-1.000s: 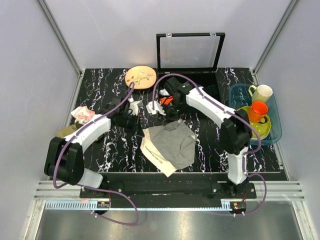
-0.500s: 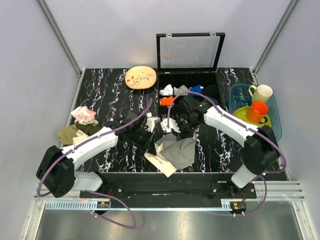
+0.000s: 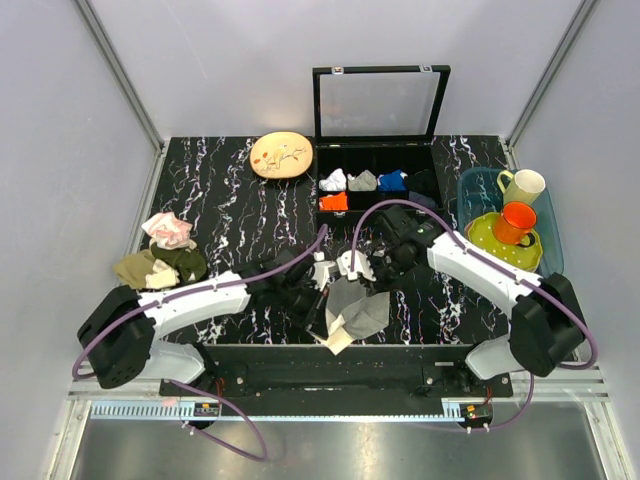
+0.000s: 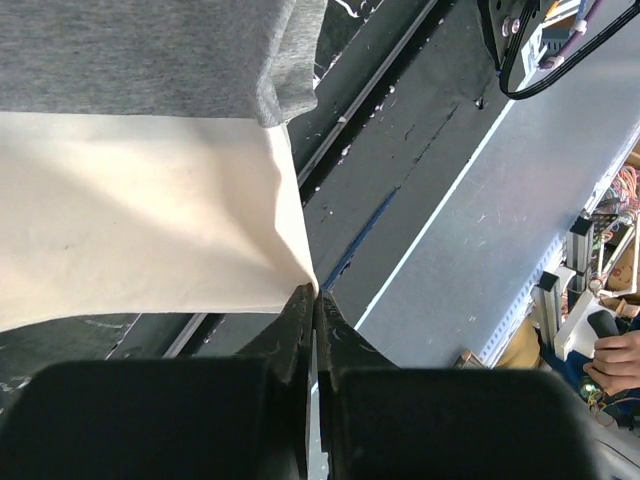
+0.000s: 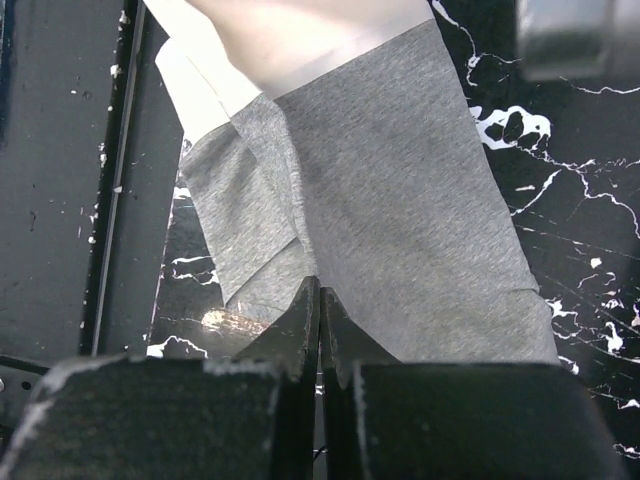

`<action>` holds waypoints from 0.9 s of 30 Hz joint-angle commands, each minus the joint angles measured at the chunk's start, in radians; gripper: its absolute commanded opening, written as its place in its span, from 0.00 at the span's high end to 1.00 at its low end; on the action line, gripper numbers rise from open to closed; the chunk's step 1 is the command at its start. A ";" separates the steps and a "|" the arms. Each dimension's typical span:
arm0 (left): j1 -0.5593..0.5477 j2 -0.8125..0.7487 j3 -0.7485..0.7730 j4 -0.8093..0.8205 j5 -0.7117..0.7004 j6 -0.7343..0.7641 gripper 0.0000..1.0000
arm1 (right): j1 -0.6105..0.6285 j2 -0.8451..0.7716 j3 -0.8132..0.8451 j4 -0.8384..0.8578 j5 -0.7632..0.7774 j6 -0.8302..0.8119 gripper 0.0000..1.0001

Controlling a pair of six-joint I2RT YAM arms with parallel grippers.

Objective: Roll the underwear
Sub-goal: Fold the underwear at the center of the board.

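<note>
The underwear (image 3: 360,308) is grey cloth with a cream band. It lies folded over on the black marble table (image 3: 230,200), close to the front edge. My left gripper (image 3: 322,292) is shut on a corner of the cream band (image 4: 140,220), its tips (image 4: 315,292) pinching the cloth above the table's front rail. My right gripper (image 3: 356,270) is shut on a grey fold of the underwear (image 5: 400,200), its tips (image 5: 319,285) on the cloth's edge. The two grippers are close together over the underwear.
A black organiser box (image 3: 430,160) with its lid up holds small rolled cloths at the back. A wooden plate (image 3: 281,155) lies beside it. A blue basket (image 3: 470,190) with mugs stands at right. Pink-and-white cloth (image 3: 168,230) and olive-tan cloths (image 3: 160,267) lie at left.
Both grippers have moved from the middle of the table toward the near edge, carrying the underwear's far edge over itself. The cloth now shows smaller and folded.
</note>
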 commanded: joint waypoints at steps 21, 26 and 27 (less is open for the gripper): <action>-0.083 0.127 -0.021 0.156 0.001 -0.074 0.66 | -0.006 -0.067 -0.127 -0.086 -0.056 -0.047 0.85; -0.060 -0.005 -0.015 0.071 -0.081 -0.048 0.59 | -0.024 -0.081 -0.070 -0.146 -0.075 -0.038 0.67; -0.050 -0.029 -0.020 0.059 -0.088 -0.048 0.59 | -0.031 -0.084 -0.058 -0.152 -0.081 -0.035 0.66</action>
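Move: My left hand holds the far corner of the cream waistband. The waistband's near end, where it goes, is about 3 cm nearer me, 4 cm to the right and 4 cm below; an olive cloth pile lies some 16 cm ahead and 31 cm left of this hand. From my right hand, which grips the grey side, the near grey corner is roughly 8 cm back, 3 cm right and 5 cm below, and the storage box about 22 cm straight ahead. Fingers still shut on the cloth, I lower both hands together onto the underwear's near half. My right hand draws back about 5 cm and 3 cm to the right while sinking some 2 cm; my left sinks about 3 cm, easing a little right and back. Near the end both grippers open and let go of the held edges. ##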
